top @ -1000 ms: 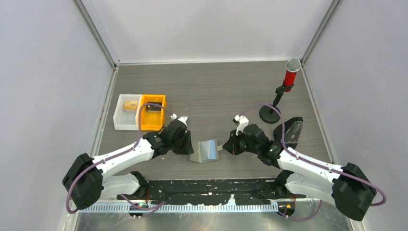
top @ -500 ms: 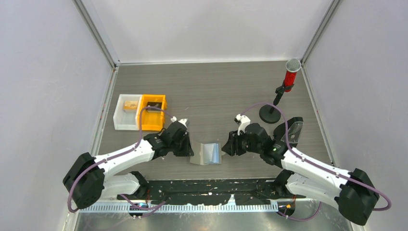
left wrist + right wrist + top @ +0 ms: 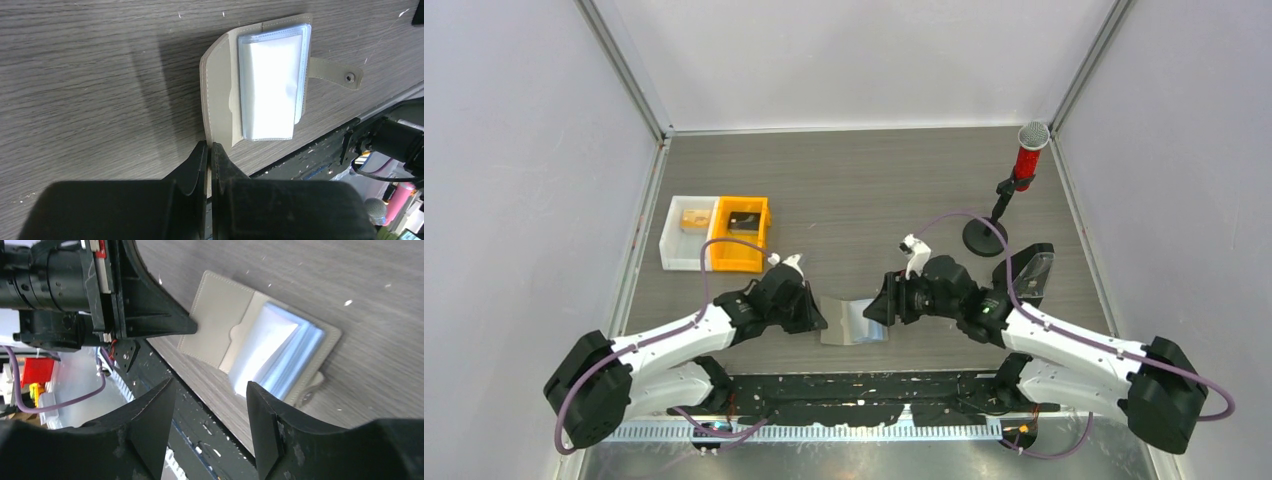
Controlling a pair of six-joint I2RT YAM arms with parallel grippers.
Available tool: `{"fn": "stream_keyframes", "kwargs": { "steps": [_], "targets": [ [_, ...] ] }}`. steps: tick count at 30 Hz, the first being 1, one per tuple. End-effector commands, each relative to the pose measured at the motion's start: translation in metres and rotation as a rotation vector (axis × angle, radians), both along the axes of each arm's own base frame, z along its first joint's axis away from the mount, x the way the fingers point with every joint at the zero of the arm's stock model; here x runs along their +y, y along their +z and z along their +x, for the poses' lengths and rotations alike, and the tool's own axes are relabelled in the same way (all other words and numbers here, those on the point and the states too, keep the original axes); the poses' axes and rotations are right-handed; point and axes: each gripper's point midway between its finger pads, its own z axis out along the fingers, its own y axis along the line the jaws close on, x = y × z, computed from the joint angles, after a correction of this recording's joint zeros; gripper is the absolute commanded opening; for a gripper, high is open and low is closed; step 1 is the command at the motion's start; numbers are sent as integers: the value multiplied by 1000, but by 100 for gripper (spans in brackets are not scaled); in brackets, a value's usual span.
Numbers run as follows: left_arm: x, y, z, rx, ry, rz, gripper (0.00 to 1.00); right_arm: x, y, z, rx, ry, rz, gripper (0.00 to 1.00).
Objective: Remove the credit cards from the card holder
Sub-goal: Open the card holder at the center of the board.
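Note:
The card holder (image 3: 217,100) lies spread out near the table's front edge, a grey two-panel wallet with a snap strap (image 3: 340,76). Its right panel carries a stack of light blue credit cards (image 3: 272,82) in clear sleeves. My left gripper (image 3: 210,144) is shut on the rim of the holder's left panel. In the top view the left gripper (image 3: 823,322) sits at the left side of the holder (image 3: 856,322). My right gripper (image 3: 210,386) stands open above the holder's right panel, holding nothing. The right wrist view shows the cards (image 3: 272,355) fanned slightly.
An orange bin (image 3: 742,234) and a white bin (image 3: 690,232) stand at the back left. A red microphone (image 3: 1027,150) on a stand and a black wedge-shaped stand (image 3: 1032,270) are at the right. A black rail (image 3: 854,400) runs along the front edge.
The left gripper has shut on the holder's left panel. The right gripper has opened and let go of the holder. The holder has spread flatter and both arms have shifted nearer.

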Motion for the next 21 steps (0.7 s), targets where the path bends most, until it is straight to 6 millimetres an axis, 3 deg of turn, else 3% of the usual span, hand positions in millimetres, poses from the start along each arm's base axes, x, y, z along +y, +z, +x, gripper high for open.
{"fn": "stream_keyframes", "kwargs": {
  "steps": [1, 6, 11, 21],
  "targets": [
    [-8, 10, 6, -32, 31, -71, 0, 16, -1, 1, 21, -23, 49, 62],
    [-9, 8, 4, -24, 33, -82, 0, 9, -38, 7, 65, -81, -39, 66],
    [-7, 8, 3, -31, 39, -91, 0, 9, -59, 7, 101, -92, -66, 67],
    [-9, 7, 3, -30, 30, -99, 0, 18, -75, 5, 141, -69, -56, 63]
  ]
}}
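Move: The card holder lies opened between the hands. From the right hand, its clear card sleeves are about 2 cm to the left and 1 cm ahead, some 10 cm below. The left cover is roughly 9 cm to the left and 1 cm ahead, about as low; the snap strap is some 3 cm to the right and 1 cm ahead, also low. From the left hand, the sleeves are about 9 cm to the right, 1 cm ahead and 3 cm lower. With the left fingers still pinching the raised outer edge of the left cover and holding it in place, the right hand sinks about 8 cm, almost straight down, onto the right side of the clear sleeves. Its open fingers tip down by some 10 degrees and stay apart, ending close to the sleeves' right edge; whether they touch can't be seen. ##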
